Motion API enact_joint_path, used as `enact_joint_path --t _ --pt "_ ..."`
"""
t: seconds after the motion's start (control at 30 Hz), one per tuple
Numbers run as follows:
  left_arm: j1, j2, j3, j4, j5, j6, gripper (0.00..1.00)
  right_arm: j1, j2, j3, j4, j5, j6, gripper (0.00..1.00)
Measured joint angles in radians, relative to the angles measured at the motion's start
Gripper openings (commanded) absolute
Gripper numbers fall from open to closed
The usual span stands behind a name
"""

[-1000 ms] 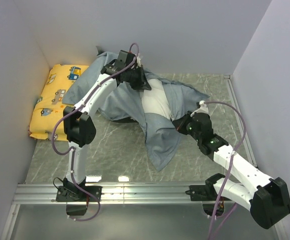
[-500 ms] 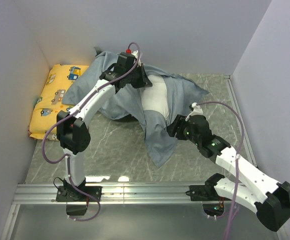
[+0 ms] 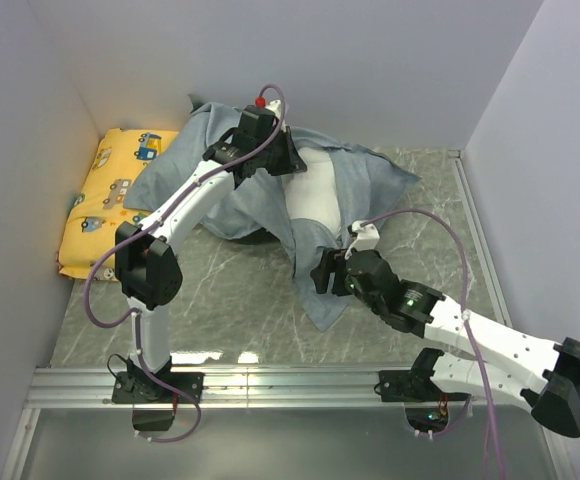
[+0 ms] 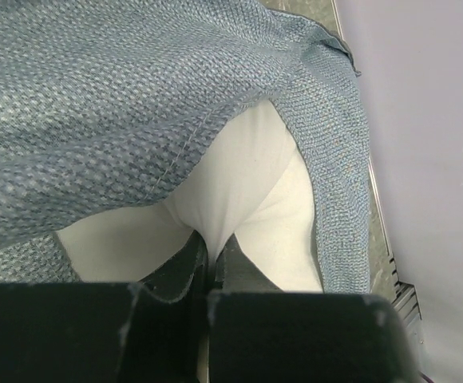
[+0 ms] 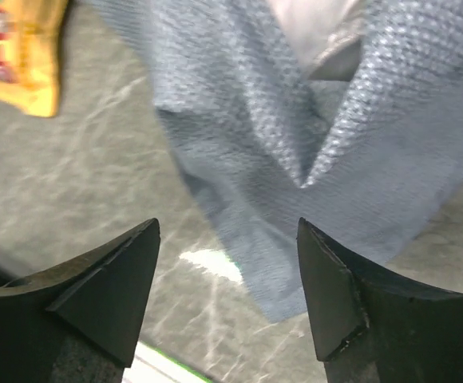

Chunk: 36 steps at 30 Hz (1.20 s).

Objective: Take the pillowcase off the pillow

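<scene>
The grey-blue pillowcase (image 3: pixel 260 205) lies bunched and spread open over the white pillow (image 3: pixel 315 195) at the back of the table. One long flap of it trails toward the near side. My left gripper (image 3: pixel 288 165) is at the pillow's far end, shut on a pinched fold of the white pillow (image 4: pixel 239 183). The pillowcase (image 4: pixel 120 104) hangs around that fold. My right gripper (image 3: pixel 322 277) hovers over the trailing flap, open, with nothing between its fingers. In the right wrist view the gripper (image 5: pixel 227 239) frames the pillowcase (image 5: pixel 295 152) flap's lower corner and bare tabletop.
A yellow vehicle-print cushion (image 3: pixel 105 200) lies against the left wall, partly under the pillowcase, and shows at the corner of the right wrist view (image 5: pixel 16 48). Walls close in the left, back and right. A metal rail (image 3: pixel 270 385) runs along the near edge.
My right gripper has opened, let go of the pillowcase and swung left and nearer over the trailing flap. The left gripper stayed shut on the pillow and shifted slightly toward the back.
</scene>
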Motion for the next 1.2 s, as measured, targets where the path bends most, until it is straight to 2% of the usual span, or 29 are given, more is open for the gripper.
enact_joint_path --t 0.17,0.23,0.27,0.3,0.37,0.4,0.53,0.67,1.03,1.13,1.2 --pt "-0.003 0.0 0.001 -0.001 -0.004 0.007 0.0 0.015 0.048 -0.054 0.056 0.156 -0.039 0.77" --pt "-0.003 0.0 0.002 -0.002 -0.005 0.011 0.0 0.015 0.06 -0.081 0.085 0.197 -0.063 0.68" --pt "-0.004 0.0 0.005 -0.003 -0.006 0.014 0.0 0.015 0.064 -0.092 0.106 0.212 -0.076 0.57" --pt "-0.004 0.0 0.007 -0.005 -0.007 0.016 0.0 0.015 0.068 -0.1 0.125 0.223 -0.094 0.29" --pt "-0.004 0.0 0.019 -0.016 -0.008 0.022 0.0 0.015 0.07 -0.11 0.164 0.236 -0.117 0.06" --pt "-0.004 0.0 0.029 -0.025 -0.01 0.026 0.0 0.015 0.07 -0.113 0.184 0.239 -0.126 0.0" --pt "-0.003 0.0 0.084 -0.057 -0.017 0.033 0.0 0.015 0.051 -0.124 0.232 0.246 -0.129 0.0" --pt "0.016 0.0 0.137 -0.065 -0.012 0.036 0.0 0.015 0.015 -0.131 0.207 0.264 -0.08 0.0" --pt "0.165 -0.049 0.22 -0.103 0.134 -0.01 0.0 0.003 0.049 -0.134 0.087 0.266 0.22 0.0" --pt "0.193 -0.077 0.202 -0.108 0.176 -0.026 0.0 -0.043 0.041 -0.149 0.103 0.237 0.255 0.0" --pt "0.204 -0.134 0.106 -0.06 0.202 -0.043 0.01 -0.103 0.04 -0.159 0.114 0.197 0.256 0.0"
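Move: The right hand, open, has the pillowcase's loose near flap about 3 cm ahead, 3 cm to its right and 4 cm below; the white pillow bulges roughly 20 cm ahead, 2 cm left and slightly lower. The left hand already pinches the pillow's far end: the pillow's middle lies some 5 cm back, 6 cm right and 10 cm below, the yellow pillow about 42 cm left, 7 cm back and 22 cm below. Forward, right and down by about 5 cm, the right hand dips into the grey-blue flap and shuts its fingers, pinching the cloth; it eases up slightly, then sinks and works farther right, turning clockwise some 25 degrees overall. The left hand, keeping its pinch on the white pillow, then rises about 11 cm and swings about 8 cm left, away from the right hand. ##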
